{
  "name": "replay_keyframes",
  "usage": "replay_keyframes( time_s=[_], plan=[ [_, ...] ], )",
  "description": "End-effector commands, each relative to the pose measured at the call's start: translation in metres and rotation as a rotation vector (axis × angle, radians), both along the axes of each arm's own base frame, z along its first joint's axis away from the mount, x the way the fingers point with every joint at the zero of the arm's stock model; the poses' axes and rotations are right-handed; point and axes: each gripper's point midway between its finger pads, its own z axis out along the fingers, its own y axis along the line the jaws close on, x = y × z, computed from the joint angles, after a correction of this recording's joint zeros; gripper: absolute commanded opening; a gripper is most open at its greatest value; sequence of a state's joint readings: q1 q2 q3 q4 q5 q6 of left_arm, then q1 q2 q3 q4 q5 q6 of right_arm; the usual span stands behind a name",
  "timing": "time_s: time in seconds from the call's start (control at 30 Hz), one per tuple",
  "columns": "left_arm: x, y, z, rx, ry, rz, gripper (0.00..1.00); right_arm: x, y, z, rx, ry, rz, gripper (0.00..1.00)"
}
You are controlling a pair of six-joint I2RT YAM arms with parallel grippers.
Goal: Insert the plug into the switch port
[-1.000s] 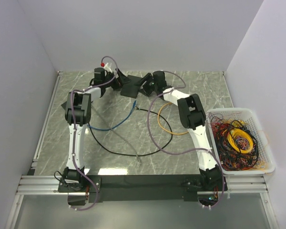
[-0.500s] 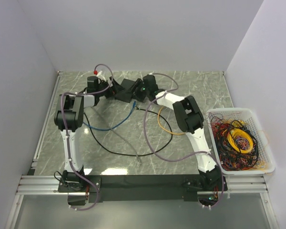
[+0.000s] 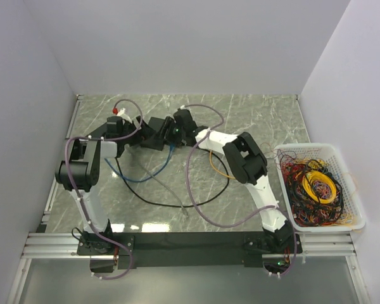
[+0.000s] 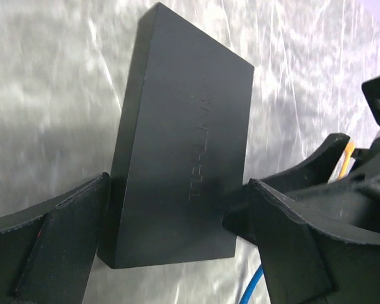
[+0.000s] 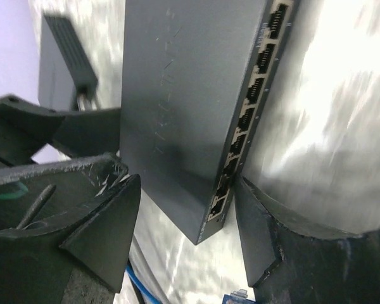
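Note:
The switch [image 3: 157, 135] is a dark-grey oblong box at the back middle of the table, between both grippers. In the left wrist view my left gripper [image 4: 177, 190] spans the switch [image 4: 177, 126] across its short side, one finger against each long face. My right gripper [image 5: 189, 183] is shut on a near corner of the switch [image 5: 190, 76], and one finger rests on the row of switch ports [image 5: 253, 88]. The orange cable [image 3: 214, 164] lies on the table under the right arm. I cannot pick out its plug.
A white basket [image 3: 316, 149] full of cables stands at the right edge. A blue cable [image 3: 145, 177] and a black cable [image 3: 177, 206] trail across the middle of the marble table. The blue cable's tip [image 5: 237, 296] lies just below the right fingers. Walls close in on three sides.
Both grippers and the switch between them have moved left and toward the near edge. The left arm's elbow has swung outward to the left.

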State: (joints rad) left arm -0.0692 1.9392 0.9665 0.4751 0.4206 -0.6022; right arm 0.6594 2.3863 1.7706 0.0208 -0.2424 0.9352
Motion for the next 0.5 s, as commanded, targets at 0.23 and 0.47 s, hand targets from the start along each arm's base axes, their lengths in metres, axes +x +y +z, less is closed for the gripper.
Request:
replay_keyframes(
  time_s=[0.23, 0.47],
  plan=[
    [-0.088, -0.057, -0.008, -0.040, 0.094, -0.220, 0.93, -0.117, 0.031, 0.002, 0.027, 0.021, 0.155, 0.68],
    [-0.075, -0.053, 0.001, -0.014, 0.090, -0.188, 0.93, -0.090, 0.000, 0.002, -0.136, -0.054, 0.108, 0.71]
  ],
)
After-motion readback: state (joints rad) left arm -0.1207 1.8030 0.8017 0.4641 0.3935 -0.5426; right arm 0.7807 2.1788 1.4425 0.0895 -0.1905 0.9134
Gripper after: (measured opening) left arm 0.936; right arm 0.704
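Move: The switch lies between my hands on the table, its ports facing right: its middle is about 7 cm right of my left hand and level with it, and roughly 7 cm left and 1 cm ahead of my right hand, some 2 cm below both. The second switch sits about 14 cm left of my left hand, level with it. The blue cable's plug is some 5 cm back and 1 cm right of my right hand, about 3 cm below. I keep the switch between my two still-open grippers, a left-hand finger on its left side and a right-hand finger on its port side, and draw it back towards me. My right hand sweeps quickly back some 9 cm; my left goes back only about 5 cm, edging about 1 cm right, so the pull also swings the switch clockwise. Both then stop. ##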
